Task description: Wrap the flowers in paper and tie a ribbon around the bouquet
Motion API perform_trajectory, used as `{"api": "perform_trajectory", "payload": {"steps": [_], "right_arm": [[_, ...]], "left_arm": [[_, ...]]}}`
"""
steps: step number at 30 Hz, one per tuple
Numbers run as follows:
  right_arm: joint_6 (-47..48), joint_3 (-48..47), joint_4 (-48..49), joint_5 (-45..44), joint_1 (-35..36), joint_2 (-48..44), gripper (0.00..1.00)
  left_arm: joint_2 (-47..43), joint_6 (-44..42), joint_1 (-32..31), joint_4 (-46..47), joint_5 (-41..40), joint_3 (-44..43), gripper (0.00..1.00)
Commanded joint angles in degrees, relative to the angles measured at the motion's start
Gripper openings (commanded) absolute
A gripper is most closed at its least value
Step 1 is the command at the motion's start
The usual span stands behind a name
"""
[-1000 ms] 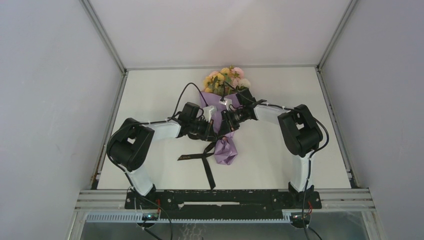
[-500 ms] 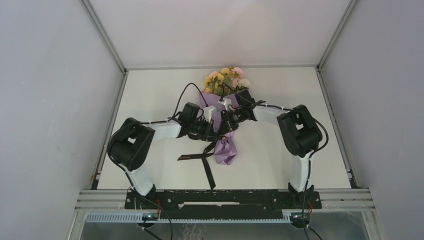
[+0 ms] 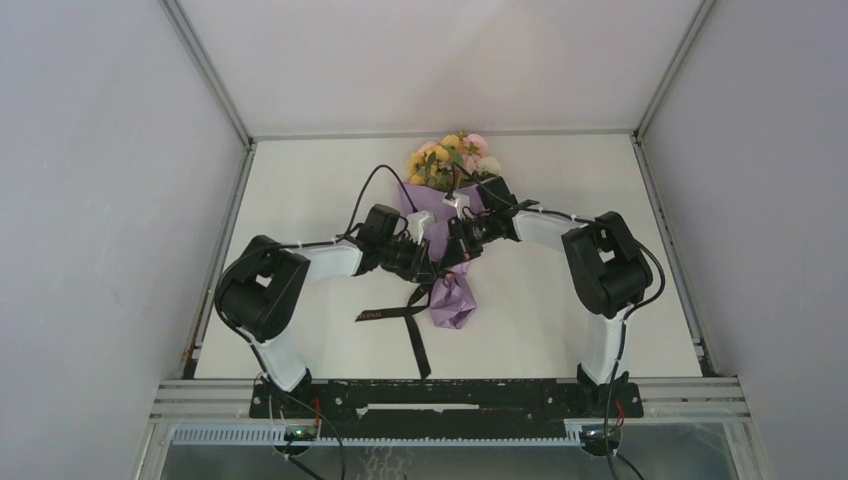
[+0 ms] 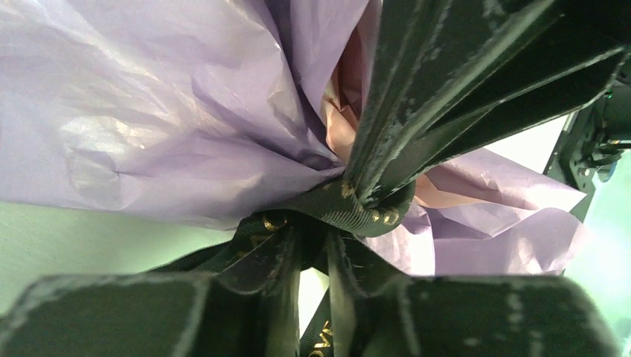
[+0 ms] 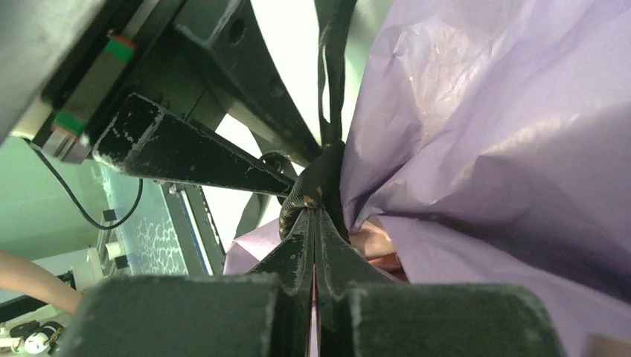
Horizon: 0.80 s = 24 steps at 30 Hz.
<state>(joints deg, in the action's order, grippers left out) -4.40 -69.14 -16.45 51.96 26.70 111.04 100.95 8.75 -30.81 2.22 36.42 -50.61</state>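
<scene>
The bouquet lies along the table's middle, flowers (image 3: 452,158) at the far end, stems inside a lilac paper (image 3: 453,303) cone. A black ribbon (image 3: 398,314) with gold lettering circles the cone's waist, its tails trailing left and toward me. Both grippers meet at that waist. My right gripper (image 5: 315,212) is shut, its tips pinching the ribbon (image 5: 311,186) against the paper (image 5: 491,134). My left gripper (image 4: 312,245) stands slightly open right under the ribbon (image 4: 350,212) band, a thin strip of table showing between its fingers. The right gripper's fingers (image 4: 446,89) cross the left wrist view from the upper right.
The white table (image 3: 560,320) is boxed in by grey walls on the left, right and back. A metal rail (image 3: 450,400) carrying both arm bases runs along the near edge. A black cable (image 3: 370,185) arcs above the left wrist.
The right gripper has closed on the ribbon at the cone's waist. The left gripper's jaws have parted a little. Both arms have barely shifted; the bouquet lies where it was.
</scene>
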Motion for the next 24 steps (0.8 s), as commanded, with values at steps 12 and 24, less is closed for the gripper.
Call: {"api": "perform_trajectory", "payload": {"steps": [12,24], "right_arm": [[-0.1,1.7,1.5,-5.4,-0.6,-5.5,0.00],[0.2,1.7,0.4,-9.5,1.7,-7.7,0.00]], "left_arm": [[-10.1,-19.7,1.0,-13.6,13.9,-3.2,0.35],[-9.0,-72.3,4.3,-46.0,-11.3,-14.2,0.83]]}}
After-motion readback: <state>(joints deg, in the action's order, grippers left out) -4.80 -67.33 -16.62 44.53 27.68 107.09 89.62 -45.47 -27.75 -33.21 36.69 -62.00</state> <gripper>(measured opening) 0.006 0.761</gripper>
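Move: The ribbon knot sits about 2 cm to the left hand's right, level with the fingertips, and right between the shut right fingers. The ribbon loop runs off to the left, its middle some 5 cm left of the left hand and a couple lower. From that same hand the crossing of the loose tails lies about 8 cm back and 4 left, and the paper's stem end about 6 back and 5 right, both near the table. The left fingers come free of the ribbon beside the knot and spread wide. That hand first backs off about 3 cm while rising some 6 cm, then swings left and forward again over the loop, dipping slightly at the end, its wrist turning clockwise and tilting by about 45 degrees. The right hand keeps its pinch on the knot and eases barely a centimetre to the right. ##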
